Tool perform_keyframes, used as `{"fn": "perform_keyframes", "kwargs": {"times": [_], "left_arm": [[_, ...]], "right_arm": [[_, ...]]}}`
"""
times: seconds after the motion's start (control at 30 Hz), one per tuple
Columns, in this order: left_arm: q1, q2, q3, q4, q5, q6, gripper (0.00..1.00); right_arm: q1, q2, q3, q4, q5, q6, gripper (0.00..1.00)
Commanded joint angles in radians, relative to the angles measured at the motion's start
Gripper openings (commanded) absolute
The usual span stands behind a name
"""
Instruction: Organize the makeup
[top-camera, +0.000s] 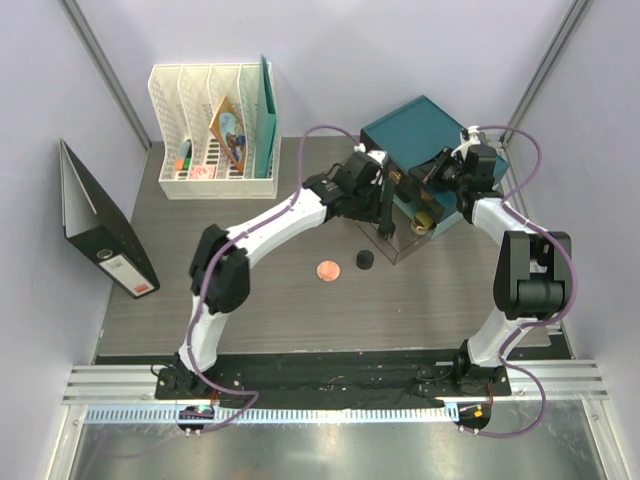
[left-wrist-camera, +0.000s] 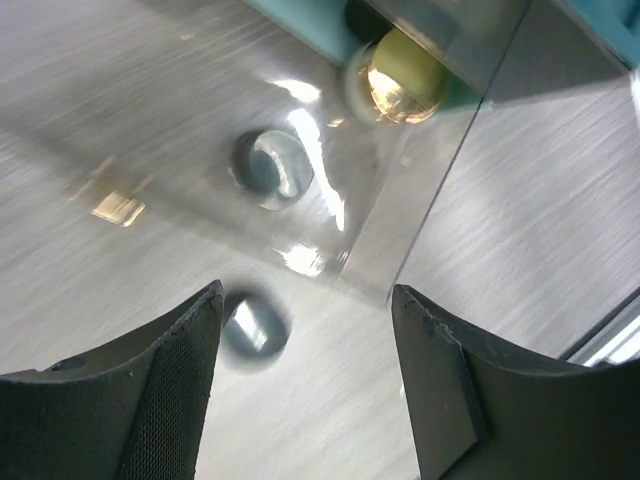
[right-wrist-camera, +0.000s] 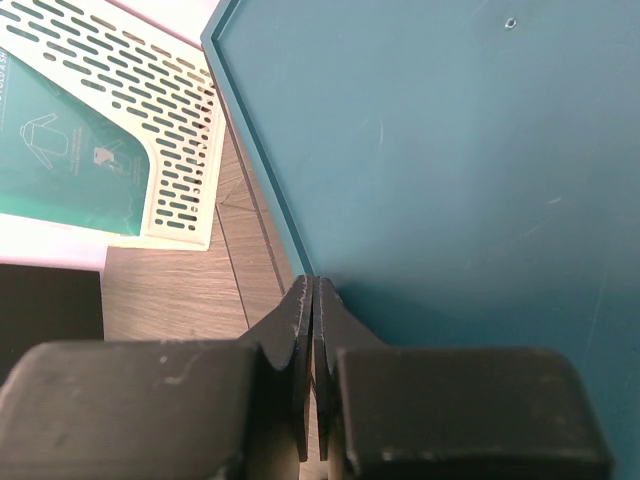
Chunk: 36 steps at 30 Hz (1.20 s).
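Note:
A coral round compact (top-camera: 327, 270) and a black pot (top-camera: 364, 260) lie on the table left of a clear drawer (top-camera: 400, 243) that sticks out of the teal box (top-camera: 425, 135). A gold jar (top-camera: 422, 222) sits in that drawer. My left gripper (top-camera: 385, 222) hangs over the drawer's near left corner. In the left wrist view it (left-wrist-camera: 307, 300) is open with nothing between its fingers, and a dark round pot (left-wrist-camera: 272, 165) and the gold jar (left-wrist-camera: 400, 75) show through the clear plastic. A blurred dark round shape (left-wrist-camera: 255, 328) lies by the left finger. My right gripper (right-wrist-camera: 315, 285) is shut and empty at the box top's edge (right-wrist-camera: 450, 150).
A white file organizer (top-camera: 215, 130) with papers and small stationery stands at the back left. A black binder (top-camera: 100, 225) leans against the left wall. The right arm (top-camera: 470, 170) rests over the teal box.

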Motion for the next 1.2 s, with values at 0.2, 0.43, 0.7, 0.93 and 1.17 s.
{"fn": "perform_keyframes", "kwargs": {"times": [0.2,0.43,0.7,0.93,1.17], "left_arm": [[0.000,-0.299,-0.381,-0.167,-0.242,0.004,0.68],[0.000,-0.270,-0.553,-0.086,-0.208,-0.057,0.69],[0.000,-0.160,-0.568,-0.018,-0.173,-0.071,0.69],[0.000,-0.103,-0.536,-0.007,-0.139,-0.053,0.44],[0.000,-0.161,-0.521,-0.024,-0.197,-0.043,0.00]], "right_arm": [[0.010,0.159,-0.129,-0.500,0.051,-0.090,0.07],[0.008,0.159,-0.129,-0.501,0.051,-0.089,0.07],[0.008,0.158,-0.129,-0.501,0.051,-0.090,0.07],[0.010,0.159,-0.127,-0.501,0.053,-0.090,0.07],[0.010,0.164,-0.121,-0.504,0.054,-0.093,0.07]]}}
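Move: The peach puff lies on the table about 13 cm to the left of my left hand, some 8 cm back and 13 cm below. The black jar still on the table is roughly 5 cm to my left and 5 cm back, a dozen below; the black jar already in the clear drawer sits nearly beneath me, some 3 cm ahead and 3 cm right. From my right hand the puff is about 25 cm left, 20 cm back and 13 cm lower. Leaving the open drawer, I swing my left hand left and back, rising some 4 cm at first, then drop about 16 cm onto the peach puff while tilting the fingers some 25 degrees steeper. I ease a couple of centimetres back to the right, then shut the open fingers and pinch the puff at the table. ##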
